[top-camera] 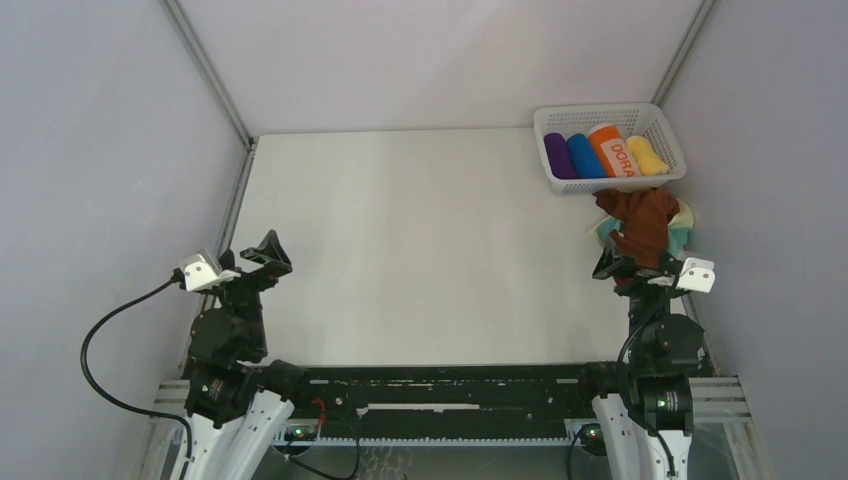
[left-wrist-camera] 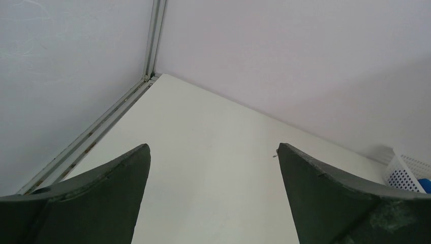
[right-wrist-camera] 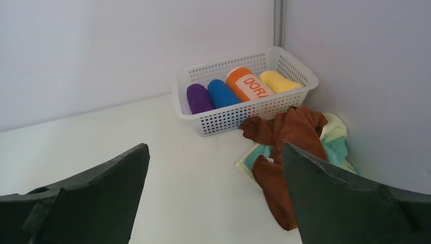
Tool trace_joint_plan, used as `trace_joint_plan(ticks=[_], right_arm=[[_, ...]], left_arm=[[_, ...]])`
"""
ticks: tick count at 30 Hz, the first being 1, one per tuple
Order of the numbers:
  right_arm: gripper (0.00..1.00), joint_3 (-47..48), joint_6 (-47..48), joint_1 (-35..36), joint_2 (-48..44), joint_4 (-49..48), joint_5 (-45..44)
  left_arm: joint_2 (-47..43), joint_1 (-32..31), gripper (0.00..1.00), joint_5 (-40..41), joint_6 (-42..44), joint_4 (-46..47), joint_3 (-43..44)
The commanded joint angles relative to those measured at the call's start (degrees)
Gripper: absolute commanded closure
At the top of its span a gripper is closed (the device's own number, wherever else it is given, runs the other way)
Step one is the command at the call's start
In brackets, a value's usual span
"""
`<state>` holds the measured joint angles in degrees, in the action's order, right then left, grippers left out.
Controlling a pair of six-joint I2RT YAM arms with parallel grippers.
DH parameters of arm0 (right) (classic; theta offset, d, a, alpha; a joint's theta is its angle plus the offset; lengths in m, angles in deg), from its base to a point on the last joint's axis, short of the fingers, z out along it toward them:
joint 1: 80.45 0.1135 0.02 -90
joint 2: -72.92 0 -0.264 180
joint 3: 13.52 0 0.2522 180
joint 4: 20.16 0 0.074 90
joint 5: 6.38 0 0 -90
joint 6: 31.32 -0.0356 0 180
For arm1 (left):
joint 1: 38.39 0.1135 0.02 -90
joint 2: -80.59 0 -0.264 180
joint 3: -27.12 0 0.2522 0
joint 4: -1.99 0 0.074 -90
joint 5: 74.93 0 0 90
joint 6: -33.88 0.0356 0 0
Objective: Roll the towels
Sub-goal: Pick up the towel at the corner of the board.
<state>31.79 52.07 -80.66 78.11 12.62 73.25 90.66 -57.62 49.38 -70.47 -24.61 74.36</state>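
Two towels lie crumpled in a heap at the right edge of the table, just in front of the basket. The rust-brown towel [top-camera: 640,222] [right-wrist-camera: 287,134] is draped over the teal towel [top-camera: 681,240] [right-wrist-camera: 336,148], which shows a pale cream side. My right gripper [top-camera: 625,268] [right-wrist-camera: 214,146] hovers just short of the heap, open and empty; its right finger hides part of the brown cloth in the right wrist view. My left gripper [top-camera: 264,254] [left-wrist-camera: 212,147] stands open and empty over bare table at the far left.
A white mesh basket [top-camera: 611,109] [right-wrist-camera: 244,114] sits in the back right corner, holding a purple roll [top-camera: 558,156], a blue roll [top-camera: 585,156], an orange roll lettered "DORA" [top-camera: 614,150] and a yellow roll [top-camera: 646,155]. Grey walls enclose the table on three sides.
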Motion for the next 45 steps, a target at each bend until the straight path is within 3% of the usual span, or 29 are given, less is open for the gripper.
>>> trace_joint_plan(ticks=[1,7,17,23,35,45], right_arm=[[0.00,0.53,0.53,0.37,0.50,-1.84,-2.02],[0.00,3.76,-1.54,0.31,5.45,2.07,-1.94],[0.00,7.24,-11.12,-1.58,24.28,7.21,-0.94],[0.03,8.05,-17.38,-10.32,39.70,7.02,4.18],[0.12,6.98,-23.10,-28.02,64.52,-3.61,8.78],[0.24,6.69,-27.76,-33.52,77.19,-10.36,15.90]], left_arm=[[-0.36,0.30,0.00,0.35,1.08,2.11,-0.80],[-1.15,0.33,0.00,-0.08,1.40,1.25,-1.04],[-1.45,-0.64,0.00,-2.79,1.01,0.80,-2.04],[-1.44,-2.24,0.00,-2.15,2.22,1.50,-2.75],[-0.19,-3.22,0.00,-2.99,3.53,2.77,-3.32],[0.24,-3.27,0.00,-3.54,4.24,3.19,-3.46]])
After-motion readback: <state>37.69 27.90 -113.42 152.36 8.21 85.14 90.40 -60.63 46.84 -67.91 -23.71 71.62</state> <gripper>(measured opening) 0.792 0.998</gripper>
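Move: The brown towel's near corner lies about 6 cm ahead of the right hand, 11 cm to its right and 28 cm below; the towel's middle is roughly 18 cm ahead, 14 cm right and 28 cm down. The teal towel spreads under it, its middle some 3 cm farther right. The white basket stands about 42 cm ahead of the hand, 13 cm right and 24 cm lower. From the left hand, the brown towel is some 18 cm ahead, 75 cm right and 30 cm below. The right hand eases forward at first, then swoops down about 26 cm while swinging some 11 cm to the right, to come in low over the near corner of the brown towel, its fingers tipping from nearly level to steeply down and the jaws rolling left side up and turning clockwise by nearly 30 degrees. The open fingers narrow by about a fifth on the way, straddling that corner without a grip that can be seen, while the empty left hand drifts a couple of centimetres right and slightly down. ##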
